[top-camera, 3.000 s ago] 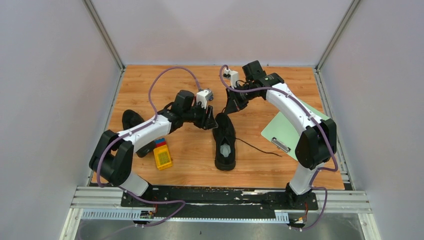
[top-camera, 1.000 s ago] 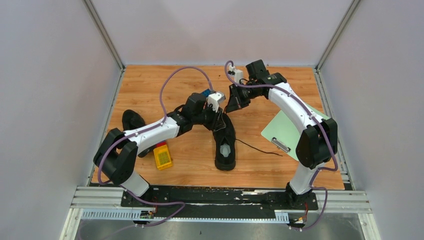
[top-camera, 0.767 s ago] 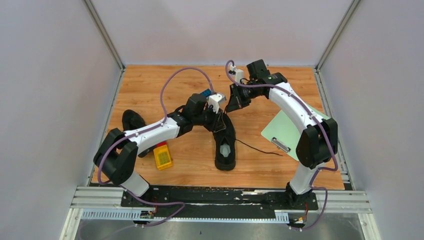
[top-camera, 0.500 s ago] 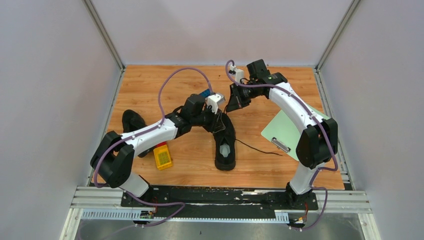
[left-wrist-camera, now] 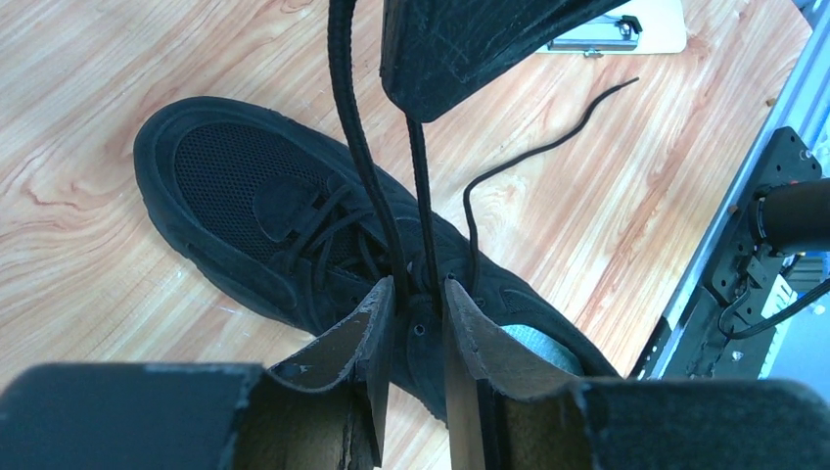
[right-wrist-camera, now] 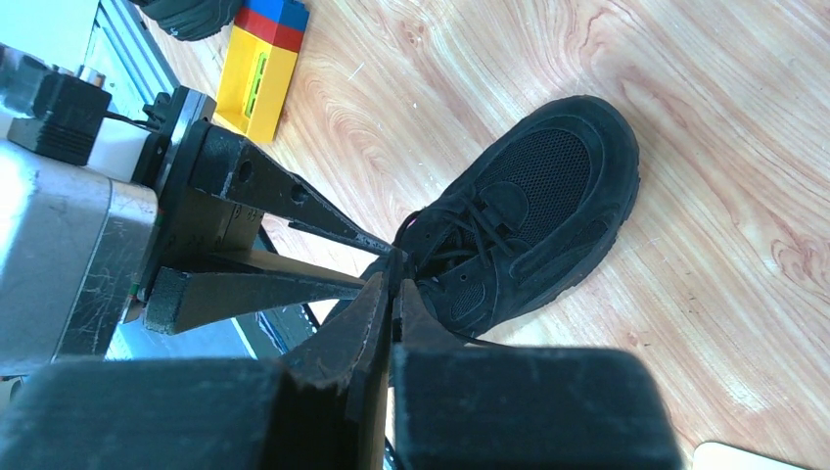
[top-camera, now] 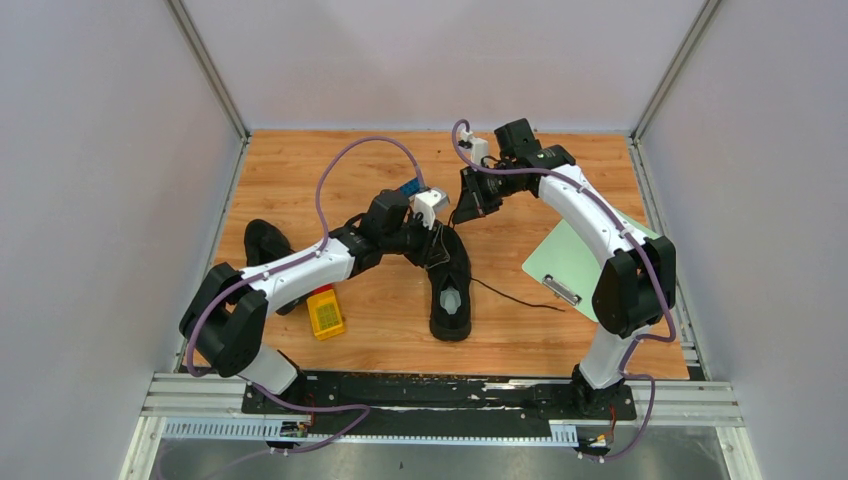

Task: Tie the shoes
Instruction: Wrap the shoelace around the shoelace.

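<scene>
One black shoe lies mid-table, toe pointing away from the arm bases, also seen in the left wrist view and the right wrist view. My right gripper hangs above its toe end, shut on the black lace, which rises taut from the eyelets. My left gripper sits low over the tongue, its jaws slightly apart with two lace strands running between them. A loose lace end trails right across the wood. The other shoe lies at the left, partly hidden by my left arm.
A yellow toy block with red and blue on top lies near the left arm's elbow. A pale green clipboard rests at the right, under the right arm. Grey walls enclose the wooden table on three sides.
Three seconds ago my left gripper was at the left edge of the shoe; it has moved right onto the laces. Over the last second both grippers have barely moved.
</scene>
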`<state>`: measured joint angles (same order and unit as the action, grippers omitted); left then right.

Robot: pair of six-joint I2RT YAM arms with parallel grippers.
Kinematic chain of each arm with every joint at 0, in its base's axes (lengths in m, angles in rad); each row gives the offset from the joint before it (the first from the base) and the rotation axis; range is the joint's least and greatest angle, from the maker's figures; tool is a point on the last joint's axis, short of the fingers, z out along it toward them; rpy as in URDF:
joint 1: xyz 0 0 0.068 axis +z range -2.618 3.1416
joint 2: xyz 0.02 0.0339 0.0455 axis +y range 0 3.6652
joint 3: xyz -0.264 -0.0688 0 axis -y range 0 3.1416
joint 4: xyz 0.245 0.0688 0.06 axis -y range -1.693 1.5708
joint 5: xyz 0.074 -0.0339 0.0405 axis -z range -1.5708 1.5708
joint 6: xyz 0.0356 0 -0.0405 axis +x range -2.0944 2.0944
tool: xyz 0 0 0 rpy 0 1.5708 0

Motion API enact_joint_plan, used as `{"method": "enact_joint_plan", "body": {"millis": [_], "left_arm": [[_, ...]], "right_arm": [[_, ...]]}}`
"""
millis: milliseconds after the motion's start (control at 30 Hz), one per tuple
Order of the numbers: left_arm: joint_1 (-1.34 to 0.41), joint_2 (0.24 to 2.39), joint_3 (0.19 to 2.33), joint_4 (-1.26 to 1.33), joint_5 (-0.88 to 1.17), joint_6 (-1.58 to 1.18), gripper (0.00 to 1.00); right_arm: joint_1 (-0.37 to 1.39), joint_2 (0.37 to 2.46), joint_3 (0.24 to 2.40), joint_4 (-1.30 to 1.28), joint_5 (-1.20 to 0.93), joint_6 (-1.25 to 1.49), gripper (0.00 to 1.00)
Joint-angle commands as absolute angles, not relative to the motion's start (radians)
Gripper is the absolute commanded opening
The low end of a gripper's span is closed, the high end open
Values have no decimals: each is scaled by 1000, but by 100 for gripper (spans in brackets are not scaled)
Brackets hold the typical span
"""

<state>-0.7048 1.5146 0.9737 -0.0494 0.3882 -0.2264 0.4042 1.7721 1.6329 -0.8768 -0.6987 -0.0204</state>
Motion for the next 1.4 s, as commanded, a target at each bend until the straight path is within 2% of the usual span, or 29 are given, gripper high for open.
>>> {"method": "enact_joint_plan", "body": {"millis": [0,133,267,467,600,633,800,900,1167,1367], "left_arm": [[-706,1478,971,-51,399,-224,31],[-706,1477,973,-54,400,-226,25],[-706,1478,970,-30,424,-224,12],[-703,1489,958,8,463,-206,0],[-698,1503,953,40,498,-186,0],[-697,1509,953,43,505,-180,0],[-691,1526,964,48,568,-154,0],[-688,1535,968,42,596,-147,0],[-684,1562,987,27,622,-143,0],[-682,1567,983,32,624,-145,0]], "right_arm": [[395,1738,1633,-825,-714,-11,0],[394,1732,1624,-825,-710,-12,0],[394,1732,1612,-825,-717,-15,0],[393,1732,1603,-826,-721,-21,0],[382,1729,1594,-831,-723,-31,0],[375,1729,1595,-841,-729,-41,3],[298,1692,1583,-931,-795,-213,34],[243,1636,1506,-988,-770,-347,44],[221,1323,1044,-923,-534,-843,47],[221,1212,864,-901,-383,-1034,45]]}}
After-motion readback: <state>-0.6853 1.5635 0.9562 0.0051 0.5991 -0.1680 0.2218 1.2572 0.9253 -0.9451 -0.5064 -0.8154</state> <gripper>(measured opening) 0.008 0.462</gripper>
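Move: The base of the black lace loop lies right between the left gripper's half-open fingertips, while the loop's top is already pinched in the right gripper. The shoe's middle is about 5 cm back, 3 cm right and 9 cm below the left hand. From the right hand the free lace lying on the table has its middle some 14 cm back, 16 cm right and 18 cm below; the shoe's middle is about 12 cm straight back, and the clipboard's clip some 13 cm back and 27 cm right. Shut the left gripper on the base of the loop, below the right fingers, and draw it back about 2 cm, edging right with a slight clockwise turn. Once it has closed, sink the right hand a centimetre, open it halfway to let go of the loop, then swing it quickly some 15 cm right, 11 cm back and 10 cm down towards the free lace, turning about 30 degrees. ##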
